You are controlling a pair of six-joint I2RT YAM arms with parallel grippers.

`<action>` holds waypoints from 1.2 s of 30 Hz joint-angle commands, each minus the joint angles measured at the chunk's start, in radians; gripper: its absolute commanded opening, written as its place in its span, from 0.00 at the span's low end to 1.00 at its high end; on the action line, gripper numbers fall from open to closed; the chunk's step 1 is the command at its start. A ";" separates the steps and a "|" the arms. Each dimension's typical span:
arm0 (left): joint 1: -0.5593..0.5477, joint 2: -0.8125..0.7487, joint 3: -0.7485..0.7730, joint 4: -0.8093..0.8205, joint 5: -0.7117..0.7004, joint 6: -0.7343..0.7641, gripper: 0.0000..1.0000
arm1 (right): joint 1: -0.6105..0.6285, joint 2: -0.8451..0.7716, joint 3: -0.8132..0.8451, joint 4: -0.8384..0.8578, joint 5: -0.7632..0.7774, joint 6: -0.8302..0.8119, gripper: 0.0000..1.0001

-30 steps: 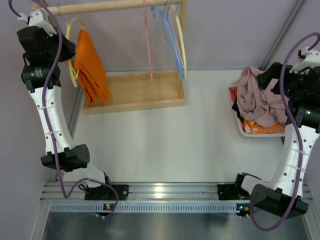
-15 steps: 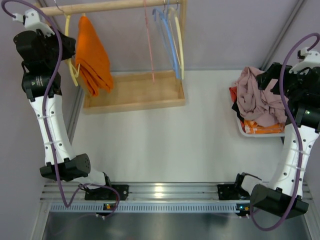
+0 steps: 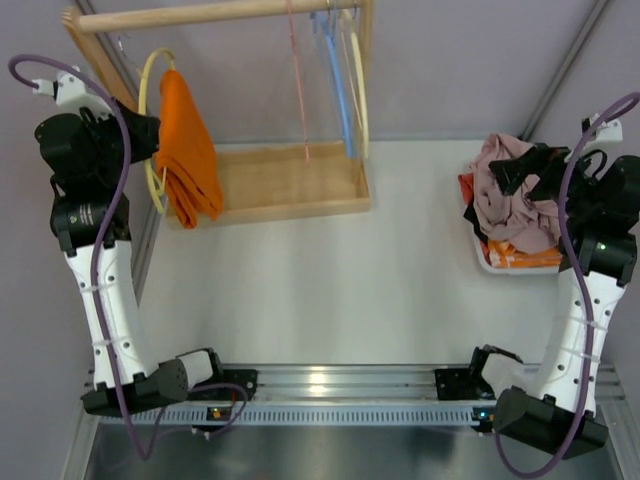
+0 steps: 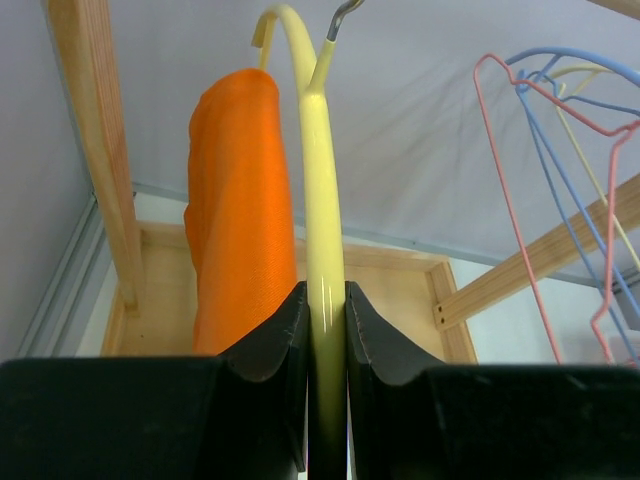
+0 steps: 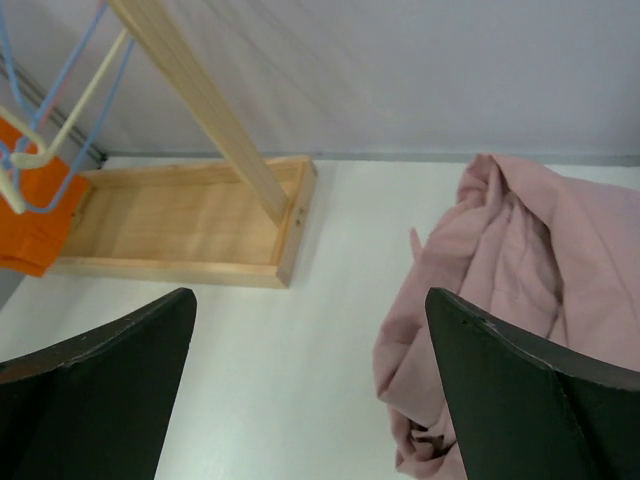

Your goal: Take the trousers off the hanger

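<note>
The orange trousers [image 3: 186,150] hang folded over a yellow hanger [image 3: 148,95] at the left end of the wooden rack. My left gripper [image 3: 150,135] is shut on the hanger's side arm. In the left wrist view the yellow hanger [image 4: 322,200] runs up between the fingers [image 4: 285,340], with the orange trousers [image 4: 240,200] just to its left. Its metal hook [image 4: 343,12] shows no rod through it. The pink trousers [image 3: 515,195] lie heaped in a white tray [image 3: 482,262] on the right. My right gripper [image 3: 520,170] stands open over that heap, holding nothing, with the pink trousers [image 5: 520,280] by its right finger.
The rack's rod [image 3: 220,13] carries empty pink [image 3: 297,90], blue [image 3: 340,80] and cream [image 3: 362,90] hangers above its wooden base tray [image 3: 290,205]. A blotched orange cloth [image 3: 525,258] lies under the pink heap. Grey walls close in on both sides.
My left arm has drawn the yellow hanger and orange trousers down and away from the rod. My right gripper has swung left over the pink heap.
</note>
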 commanded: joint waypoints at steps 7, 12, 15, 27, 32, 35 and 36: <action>0.000 -0.257 -0.105 0.192 0.075 -0.182 0.00 | 0.203 -0.074 -0.074 0.233 -0.012 0.107 0.99; 0.000 -0.303 -0.138 0.126 0.109 -0.241 0.00 | 0.606 -0.048 -0.100 0.320 0.232 0.056 1.00; -0.001 -0.311 -0.121 0.081 0.107 -0.255 0.00 | 0.830 0.012 -0.089 0.391 0.425 0.010 0.99; 0.010 -0.297 -0.049 -0.044 0.050 -0.244 0.00 | 1.472 0.430 0.093 0.718 0.800 -0.309 0.99; 0.029 -0.268 -0.024 -0.143 -0.014 -0.252 0.00 | 1.579 0.573 0.188 0.785 0.803 -0.321 0.99; 0.031 -0.267 -0.033 -0.147 0.012 -0.279 0.00 | 1.609 0.616 0.199 0.831 0.805 -0.309 0.99; 0.033 -0.267 -0.035 -0.146 0.017 -0.288 0.00 | 1.613 0.625 0.201 0.839 0.805 -0.305 0.99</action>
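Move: The orange trousers hang on the yellow hanger in the left fingers, their middle about 5 cm ahead of the left hand, 6 cm to its right and 15 cm lower. From the open right hand they lie some 60 cm to the left, about 8 cm ahead and 5 cm lower. Off that hand's path, the pink hanger is about 39 cm left and 15 cm ahead, the blue hangers 31 cm left and 15 cm ahead. Still pinching the yellow hanger, the left hand draws it back about 10 cm, then sinks some 4 cm, easing right and partly returning, while its left side rolls down and the fingers tip downward. The right hand sweeps nearly 50 cm left towards the trousers, coming back about 9 cm late on and turning some 45 degrees counter-clockwise, fingers wide open and not yet touching. ##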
